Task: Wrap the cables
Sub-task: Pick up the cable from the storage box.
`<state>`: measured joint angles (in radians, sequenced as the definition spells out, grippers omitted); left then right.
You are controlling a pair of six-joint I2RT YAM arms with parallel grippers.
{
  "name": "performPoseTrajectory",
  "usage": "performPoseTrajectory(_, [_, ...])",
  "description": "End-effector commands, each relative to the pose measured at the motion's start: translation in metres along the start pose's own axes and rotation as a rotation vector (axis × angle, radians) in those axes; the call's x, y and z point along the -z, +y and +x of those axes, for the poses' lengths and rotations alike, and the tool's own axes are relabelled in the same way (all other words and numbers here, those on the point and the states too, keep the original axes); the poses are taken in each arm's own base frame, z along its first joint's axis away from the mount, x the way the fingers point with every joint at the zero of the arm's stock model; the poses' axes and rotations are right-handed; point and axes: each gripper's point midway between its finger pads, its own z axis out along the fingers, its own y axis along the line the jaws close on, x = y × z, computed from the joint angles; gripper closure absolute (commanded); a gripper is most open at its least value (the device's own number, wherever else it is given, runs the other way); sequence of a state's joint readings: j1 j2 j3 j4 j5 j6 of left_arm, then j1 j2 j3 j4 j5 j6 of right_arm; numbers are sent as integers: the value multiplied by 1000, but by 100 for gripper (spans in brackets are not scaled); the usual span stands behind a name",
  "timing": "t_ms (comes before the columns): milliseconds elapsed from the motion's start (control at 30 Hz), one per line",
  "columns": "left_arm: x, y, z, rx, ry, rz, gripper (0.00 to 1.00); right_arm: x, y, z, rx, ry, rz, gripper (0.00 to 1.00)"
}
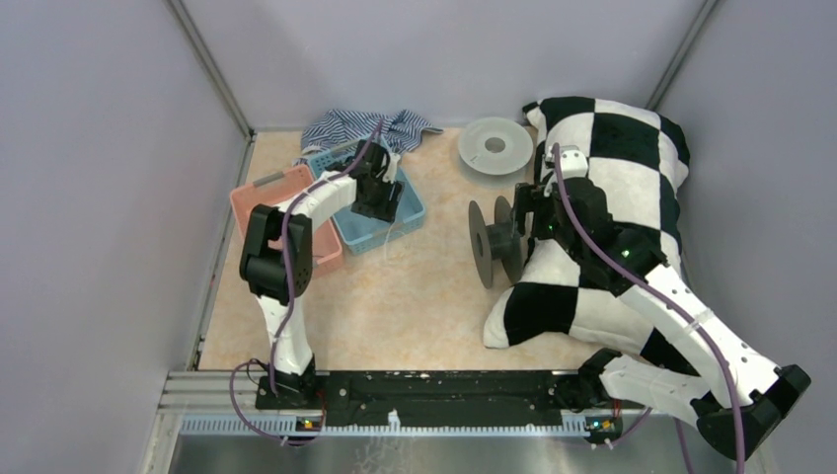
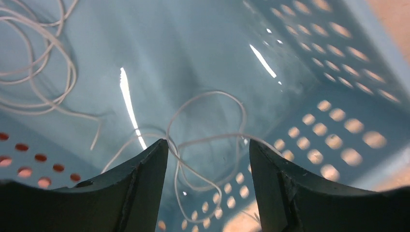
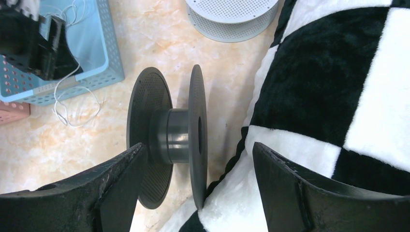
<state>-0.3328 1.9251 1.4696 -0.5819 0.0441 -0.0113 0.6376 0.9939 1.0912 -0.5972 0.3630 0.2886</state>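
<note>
A thin white cable (image 2: 217,91) lies in loose loops on the floor of the blue basket (image 2: 338,121). My left gripper (image 2: 208,150) hangs open inside that basket, and a loop of the cable runs between its fingers without being clamped. From above, the left gripper (image 1: 378,197) sits over the blue basket (image 1: 415,212). A tail of white cable (image 3: 72,121) spills over the basket's wall onto the table. My right gripper (image 3: 198,159) is open just above a black spool (image 3: 169,135) standing on edge, holding nothing.
A pink basket (image 1: 286,188) touches the blue one on its left. A striped cloth (image 1: 345,126) lies behind them. A white spool (image 1: 495,146) lies flat at the back. A black-and-white checkered pillow (image 1: 632,138) fills the right side, against the black spool (image 1: 494,240).
</note>
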Motion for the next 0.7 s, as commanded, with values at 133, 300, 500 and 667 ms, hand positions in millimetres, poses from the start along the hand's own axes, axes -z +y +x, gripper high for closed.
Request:
performPoseTrajectory(133, [-24, 12, 0, -29, -3, -8, 35, 19, -6, -29, 1, -80, 14, 20])
performPoseTrajectory(300, [-14, 18, -13, -12, -37, -46, 83, 18, -2, -28, -4, -75, -3, 20])
performPoseTrajectory(500, [54, 22, -63, 2, -208, -94, 100, 21, 0, -31, -12, -84, -17, 20])
performPoseTrajectory(667, [150, 12, -106, -6, -431, -63, 100, 30, 11, -55, 3, -135, -79, 20])
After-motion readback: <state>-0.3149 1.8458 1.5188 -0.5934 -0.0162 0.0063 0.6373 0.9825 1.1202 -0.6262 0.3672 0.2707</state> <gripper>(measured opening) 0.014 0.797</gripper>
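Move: The pale cable's near loop in the blue storage box lies almost under the left fingers, about 4 cm below them and roughly 1 cm to their left. The box's near end wall is some 5 cm back, with no sideways offset; the cable's larger coil lies on the box floor, about 6 cm ahead, 7 cm left and 5 cm down. From the right hand, the near loop is roughly 14 cm ahead, 27 cm left and 24 cm below. The cable's near loop is pinched between the left fingertips: the open hand sinks about 4 cm onto it, stays low while easing slightly left and forward, and closes fully. It then lifts about 9 cm with gathering speed, still drifting a little forward and tipping back up some 10 degrees, with the cable kept between the tips. ##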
